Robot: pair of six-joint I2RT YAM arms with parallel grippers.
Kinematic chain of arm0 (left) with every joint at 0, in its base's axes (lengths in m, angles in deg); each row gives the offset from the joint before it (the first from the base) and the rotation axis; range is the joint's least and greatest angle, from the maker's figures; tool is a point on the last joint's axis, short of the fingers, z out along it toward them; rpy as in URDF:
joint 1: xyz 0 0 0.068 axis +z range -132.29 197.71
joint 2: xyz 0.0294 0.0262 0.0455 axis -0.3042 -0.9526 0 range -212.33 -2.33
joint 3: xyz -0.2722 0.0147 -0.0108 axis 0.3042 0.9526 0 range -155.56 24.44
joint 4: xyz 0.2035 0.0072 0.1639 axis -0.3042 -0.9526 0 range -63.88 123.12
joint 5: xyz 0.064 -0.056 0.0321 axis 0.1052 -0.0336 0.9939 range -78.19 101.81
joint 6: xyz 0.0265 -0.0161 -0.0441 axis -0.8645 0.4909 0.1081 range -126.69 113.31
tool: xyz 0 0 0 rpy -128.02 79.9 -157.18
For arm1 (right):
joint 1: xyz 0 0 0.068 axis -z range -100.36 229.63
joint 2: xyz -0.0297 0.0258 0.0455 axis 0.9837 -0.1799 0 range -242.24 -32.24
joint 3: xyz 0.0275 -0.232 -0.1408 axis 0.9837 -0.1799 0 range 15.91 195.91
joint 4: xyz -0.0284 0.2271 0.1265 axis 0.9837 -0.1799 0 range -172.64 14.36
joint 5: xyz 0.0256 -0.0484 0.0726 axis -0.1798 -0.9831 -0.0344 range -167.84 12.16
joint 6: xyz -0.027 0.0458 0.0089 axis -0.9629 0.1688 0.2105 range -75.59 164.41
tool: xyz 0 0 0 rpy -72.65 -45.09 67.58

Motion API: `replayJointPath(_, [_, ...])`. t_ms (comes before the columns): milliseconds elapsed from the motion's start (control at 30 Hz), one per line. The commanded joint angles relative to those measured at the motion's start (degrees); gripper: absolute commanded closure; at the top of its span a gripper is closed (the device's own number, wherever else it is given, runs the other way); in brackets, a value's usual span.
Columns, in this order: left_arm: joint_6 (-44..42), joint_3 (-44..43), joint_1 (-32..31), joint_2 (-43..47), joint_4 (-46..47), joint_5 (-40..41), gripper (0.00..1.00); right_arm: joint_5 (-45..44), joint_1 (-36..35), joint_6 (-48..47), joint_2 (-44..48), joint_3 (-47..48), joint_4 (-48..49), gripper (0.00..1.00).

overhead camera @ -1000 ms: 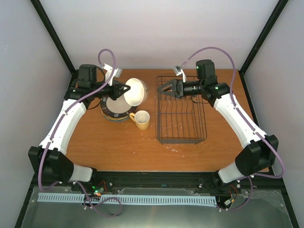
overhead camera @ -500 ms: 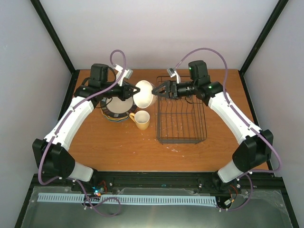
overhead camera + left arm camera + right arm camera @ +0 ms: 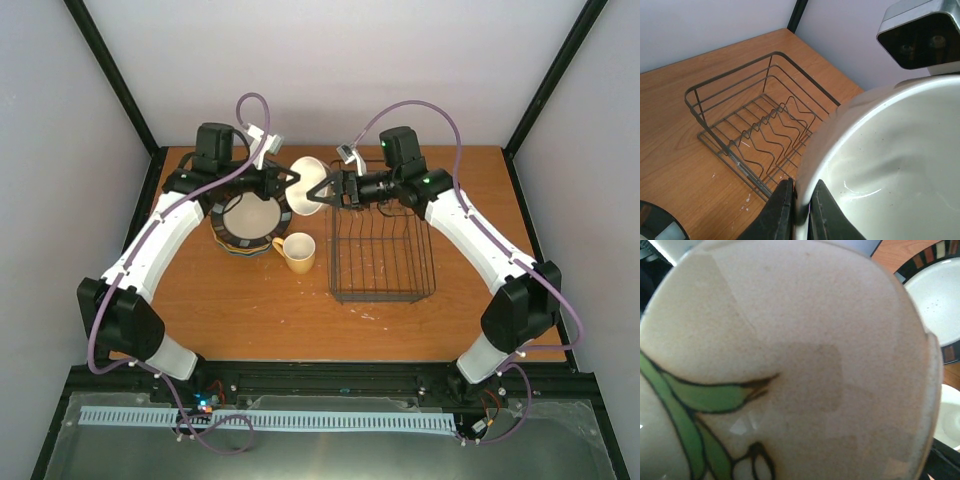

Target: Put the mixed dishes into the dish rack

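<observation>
My left gripper [image 3: 291, 181] is shut on the rim of the small cream bowl [image 3: 309, 172] and holds it in the air, tilted, just left of the dish rack [image 3: 381, 246]. In the left wrist view my fingers [image 3: 782, 210] pinch the bowl's rim [image 3: 880, 165] with the wire rack [image 3: 755, 130] below. My right gripper [image 3: 316, 193] is open, at the bowl's right side. The bowl's outside, with a green leaf pattern [image 3: 790, 340], fills the right wrist view and hides the right fingers. The yellow mug [image 3: 297, 252] and a stack of plates with the dark-rimmed cream plate [image 3: 248, 218] on top rest on the table.
The rack has nothing in it and stands right of centre on the wooden table [image 3: 250, 300]. The mug stands close to the rack's left side. Black frame posts [image 3: 110, 70] rise at the back corners. The dark-rimmed plate also shows in the right wrist view [image 3: 935, 295].
My left gripper has carried the bowl to the right, off the plate stack toward the rack. My right gripper has moved left from over the rack to meet the bowl.
</observation>
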Motion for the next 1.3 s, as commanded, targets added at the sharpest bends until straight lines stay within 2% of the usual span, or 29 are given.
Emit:
replayJointPath(0, [0.99,-3.96,-1.65,-0.44,3.91,-2.91,0.99,-0.38,-0.71,0.36,-0.02,2.96,2.9,0.03])
replayJointPath(67, [0.99,-3.83,-1.74,-0.46,3.52,-2.97,0.99,-1.88,-0.71,0.27,0.18,3.15,3.17,0.03])
replayJointPath(133, [1.02,-3.49,-1.77,-0.33,3.32,-3.09,0.99,-3.17,-0.75,0.51,0.36,3.31,3.62,0.1])
replayJointPath(333, [1.33,-2.75,-2.05,0.15,2.92,-3.1,0.99,-6.97,-0.73,1.33,1.35,3.04,6.01,0.58])
replayJointPath(467, [1.39,-2.4,-2.6,0.06,2.99,-2.92,0.99,-6.74,-0.6,2.67,1.06,2.91,8.2,0.95])
replayJointPath(667, [2.03,-2.03,-2.86,-0.5,3.49,-2.94,0.99,-6.95,-0.65,4.78,1.64,2.6,12.0,0.97])
replayJointPath(767, [2.21,-2.11,-2.89,-0.88,3.46,-2.31,0.94,-8.85,-0.54,4.35,1.94,3.43,11.0,0.97])
replayJointPath(900, [2.11,-2.02,-2.89,-0.91,3.49,-1.16,0.74,-11.23,-0.21,2.92,2.59,3.95,8.89,0.97])
replayJointPath(1100, [1.26,-1.84,-2.89,-0.41,3.4,0.26,0.56,-12.58,0.94,2.29,3.14,3.61,7.81,0.97])
replayJointPath(1200, [0.81,-2.0,-2.89,0.0,3.13,1.48,0.27,-13.85,1.36,1.65,3.28,3.82,6.83,0.97])
replayJointPath(1233, [0.55,-2.06,-2.84,0.19,2.98,2.22,0.05,-14.27,1.47,1.4,3.38,3.81,6.46,0.97])
replayJointPath(1267, [0.43,-2.2,-2.89,0.45,2.86,3.36,0.01,-14.69,1.64,1.0,3.53,3.83,6.02,0.97])
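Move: The white bowl hangs on edge between the hands, its rim in the left fingers: its middle is about 4 cm right and 3 cm back of the left hand, level with it. From the open right hand, it is some 3 cm ahead and 2 cm left, level. Well below the right hand, the mug stands about 5 cm left and 1 cm ahead, the dish rack's middle 17 cm right and 7 cm ahead, the plates 18 cm left and 14 cm ahead. The right hand eases forward about 2 cm into the bowl while its wide-open fingers draw in part of the way and stop on the bowl, which the left hand goes on pinching by the rim. Once that grip stands, the left hand, staying nearly in place, spreads its fingers wide to free the rim, and the right hand carries the bowl on forward to about 4 cm in all and slightly right, its wrist turning some 10 degrees clockwise. ##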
